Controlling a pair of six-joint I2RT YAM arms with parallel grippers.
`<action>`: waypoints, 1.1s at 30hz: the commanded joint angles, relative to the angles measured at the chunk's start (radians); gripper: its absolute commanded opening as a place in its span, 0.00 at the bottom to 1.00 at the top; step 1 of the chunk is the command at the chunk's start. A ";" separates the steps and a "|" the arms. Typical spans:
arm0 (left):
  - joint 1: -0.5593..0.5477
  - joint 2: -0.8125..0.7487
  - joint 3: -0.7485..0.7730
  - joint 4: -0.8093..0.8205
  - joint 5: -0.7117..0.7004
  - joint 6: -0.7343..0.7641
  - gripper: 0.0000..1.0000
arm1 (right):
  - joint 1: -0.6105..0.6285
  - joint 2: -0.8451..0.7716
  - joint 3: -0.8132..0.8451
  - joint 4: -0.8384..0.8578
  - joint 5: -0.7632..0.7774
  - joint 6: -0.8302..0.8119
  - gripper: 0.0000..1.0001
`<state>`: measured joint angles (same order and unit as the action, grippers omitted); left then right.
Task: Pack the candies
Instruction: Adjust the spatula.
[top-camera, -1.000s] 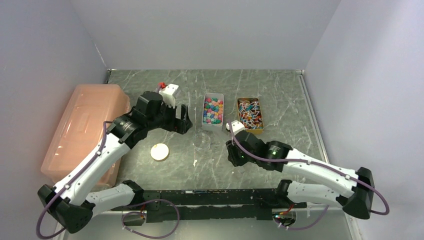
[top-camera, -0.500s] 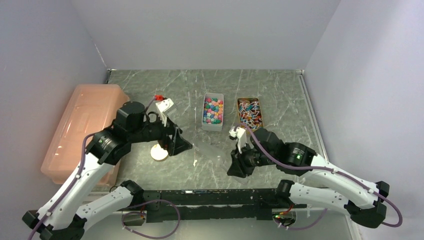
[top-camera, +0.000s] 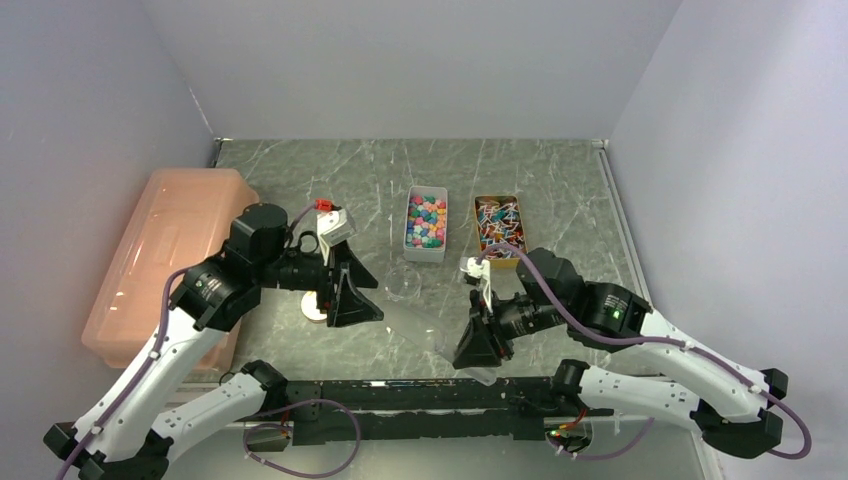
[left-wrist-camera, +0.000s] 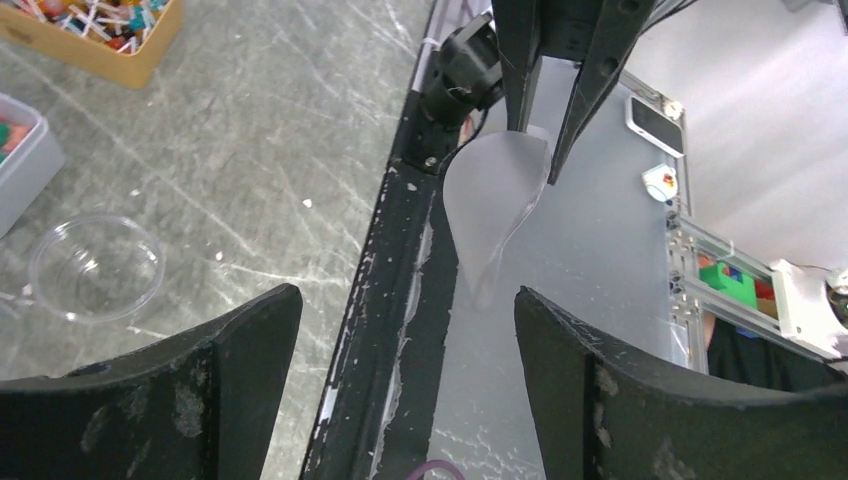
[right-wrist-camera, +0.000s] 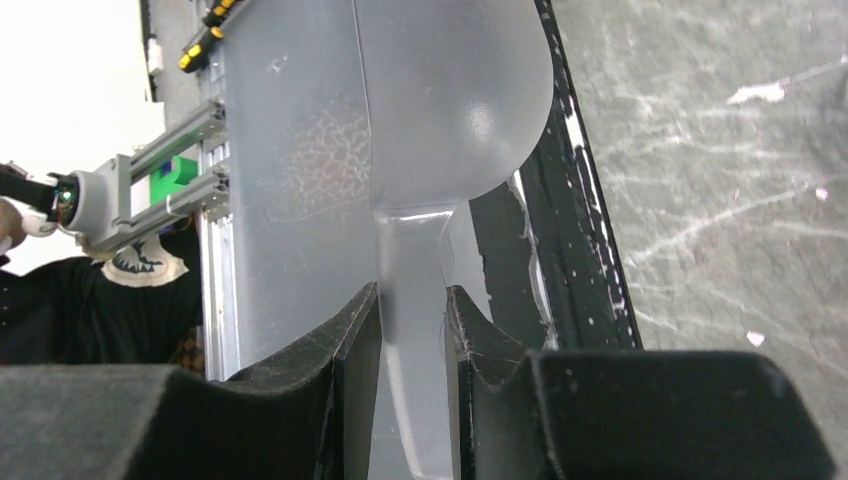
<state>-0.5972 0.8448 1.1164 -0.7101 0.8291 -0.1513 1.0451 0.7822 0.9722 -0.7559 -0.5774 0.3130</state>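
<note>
The candies (top-camera: 425, 221), small bright sweets in mixed colours, fill a white tray (top-camera: 408, 243) at mid-table. My right gripper (top-camera: 478, 352) is shut on the handle of a translucent plastic scoop (top-camera: 430, 332), held high over the table's near edge. In the right wrist view the scoop's handle (right-wrist-camera: 412, 300) sits pinched between the fingers and its empty bowl (right-wrist-camera: 450, 100) points away. My left gripper (top-camera: 356, 303) stands open and empty to the left of the scoop. The left wrist view looks between its fingertips (left-wrist-camera: 560, 340) at the scoop (left-wrist-camera: 495, 200).
A clear plastic cup (top-camera: 403, 283) stands empty between the two grippers, also seen in the left wrist view (left-wrist-camera: 95, 268). An orange tray (top-camera: 500, 228) of wrapped sweets sits right of the white one. A beige round lid (top-camera: 316, 307) lies under the left gripper. A pink lidded box (top-camera: 165, 255) lines the left side.
The right arm drew back toward the near edge, turning and lifting the scoop. The left gripper swung from beside the white tray up over the beige lid, its jaws narrowing slightly.
</note>
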 joint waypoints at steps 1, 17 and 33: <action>-0.003 0.011 0.013 0.070 0.148 -0.004 0.82 | 0.003 0.027 0.097 0.089 -0.083 -0.032 0.04; -0.003 0.048 0.036 0.095 0.196 0.004 0.46 | 0.004 0.113 0.158 0.108 -0.116 -0.046 0.04; -0.003 0.035 0.027 0.111 0.149 -0.027 0.03 | 0.003 0.151 0.212 0.054 -0.022 -0.036 0.26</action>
<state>-0.5953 0.8909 1.1172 -0.6056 0.9840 -0.1425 1.0431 0.9352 1.1236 -0.7570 -0.6464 0.3187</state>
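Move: The right gripper already holds the spatula by its handle. The middle of its blade lies about 6 cm to the left gripper's right, 3 cm back and a few centimetres lower, with the tip almost between the open left fingers. From the right hand the same blade is roughly 7 cm left, 6 cm ahead and slightly higher. The clear cup stands some 11 cm ahead, 4 cm right and 26 cm below the left hand, and the white candy box about 13 cm beyond the cup and 4 cm right of it. Close the left gripper from nearly wide open until it pinches the tip end of the spatula's blade, easing that hand only a centimetre or two up, right and slightly back, with a clockwise turn of some 10 degrees. Meanwhile keep the right grip on the handle and bring the spatula up and left towards the left fingers, about 4 cm in all, mostly early on. ##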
